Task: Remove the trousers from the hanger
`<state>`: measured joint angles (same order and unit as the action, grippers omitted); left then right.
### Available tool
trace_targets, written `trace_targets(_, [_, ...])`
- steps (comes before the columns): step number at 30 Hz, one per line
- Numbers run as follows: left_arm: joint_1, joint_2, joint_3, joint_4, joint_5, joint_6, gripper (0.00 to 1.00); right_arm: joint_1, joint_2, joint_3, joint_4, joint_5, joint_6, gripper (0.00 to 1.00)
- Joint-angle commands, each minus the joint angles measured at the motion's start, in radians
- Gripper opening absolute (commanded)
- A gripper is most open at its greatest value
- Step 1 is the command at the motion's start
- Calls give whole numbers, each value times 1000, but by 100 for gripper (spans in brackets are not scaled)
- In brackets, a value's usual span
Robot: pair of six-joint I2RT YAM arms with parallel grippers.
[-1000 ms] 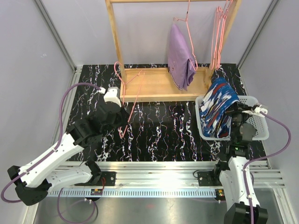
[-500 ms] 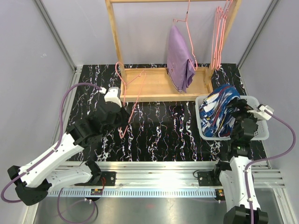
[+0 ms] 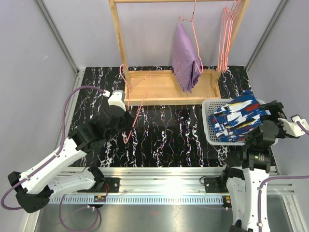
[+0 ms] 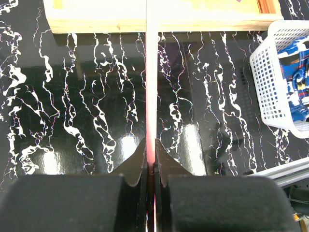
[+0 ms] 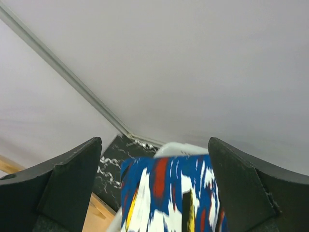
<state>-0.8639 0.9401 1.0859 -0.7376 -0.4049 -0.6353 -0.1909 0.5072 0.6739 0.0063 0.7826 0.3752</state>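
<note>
The dark blue, white and red patterned trousers [image 3: 237, 119] lie loose in the white basket [image 3: 210, 136]. My right gripper [image 3: 271, 122] is open just right of them, its jaws wide apart. In the right wrist view the trousers [image 5: 174, 193] lie below the open gripper [image 5: 154, 145], apart from both fingers. The lilac trousers [image 3: 185, 58] hang on a pink hanger [image 3: 195, 34] on the wooden rack. My left gripper [image 3: 126, 124] is shut on an empty pink hanger [image 3: 129, 92]; its wire [image 4: 151, 72] runs up from the shut gripper [image 4: 150, 147].
The wooden rack [image 3: 164, 88] stands at the back on the black marbled table. Several empty pink hangers [image 3: 224, 41] hang at its right end. The basket's corner shows in the left wrist view [image 4: 275, 72]. Grey walls close in on both sides.
My right gripper has opened and let go of the patterned trousers, then drawn back to the right. The trousers have dropped flat into the basket. The left arm has not moved.
</note>
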Motion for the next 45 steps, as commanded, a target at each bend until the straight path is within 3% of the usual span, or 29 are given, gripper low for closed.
trace_targets(1, [3, -8, 28, 60, 0, 16, 0, 1, 33, 4, -91, -12, 45, 100])
trace_targets(3, [3, -9, 28, 60, 0, 19, 0, -1, 63, 1, -78, -145, 44, 99])
trace_targets(7, [3, -4, 37, 52, 3, 25, 0, -1, 328, 90, -135, -286, 50, 99])
trace_targets(15, [3, -17, 49, 20, 6, 54, 0, -4, 595, 164, -134, -79, 34, 99])
trace_targets(22, [3, -50, 91, 0, 34, 88, 0, -31, 824, 64, -17, -146, 146, 99])
trace_targets(29, [3, -93, 131, -34, 51, 141, 0, -125, 939, 33, 24, -351, 315, 99])
trace_targets(37, [3, -75, 157, -17, 90, 169, 0, -139, 970, 111, -124, -309, 343, 100])
trace_targets(41, [2, -61, 221, -17, 60, 186, 0, -225, 1019, 115, -132, -509, 436, 99])
trace_targets(45, [2, -28, 319, -64, -20, 212, 0, -237, 1059, 165, -173, -496, 364, 98])
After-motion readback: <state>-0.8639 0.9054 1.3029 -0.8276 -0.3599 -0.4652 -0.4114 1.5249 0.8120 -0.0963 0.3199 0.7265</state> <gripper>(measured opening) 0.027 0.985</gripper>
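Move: The right hand, open, empty and pointing forward-right, hovers high off the basket's right side: the middle of the blue patterned trousers is about 11 cm to its left, 6 cm ahead and 29 cm below. The white basket under them is centred some 11 cm left, 3 cm ahead and 31 cm down; the bunch of pink hangers hangs roughly 28 cm ahead and 19 cm left, about level with the hand. From the left hand, those trousers lie about 62 cm right, 4 cm ahead and 22 cm below. The right hand swoops forward and down, then drops almost straight onto the far-right part of the trousers in the basket, about 28 cm down and 13 cm forward in all, its wrist turning some 50 degrees so the fingers tip down and the left side rises, and the wide-open fingertips come to press on the cloth. The left hand keeps its shut grip on the empty pink hanger, first waiting and then lifting it. ##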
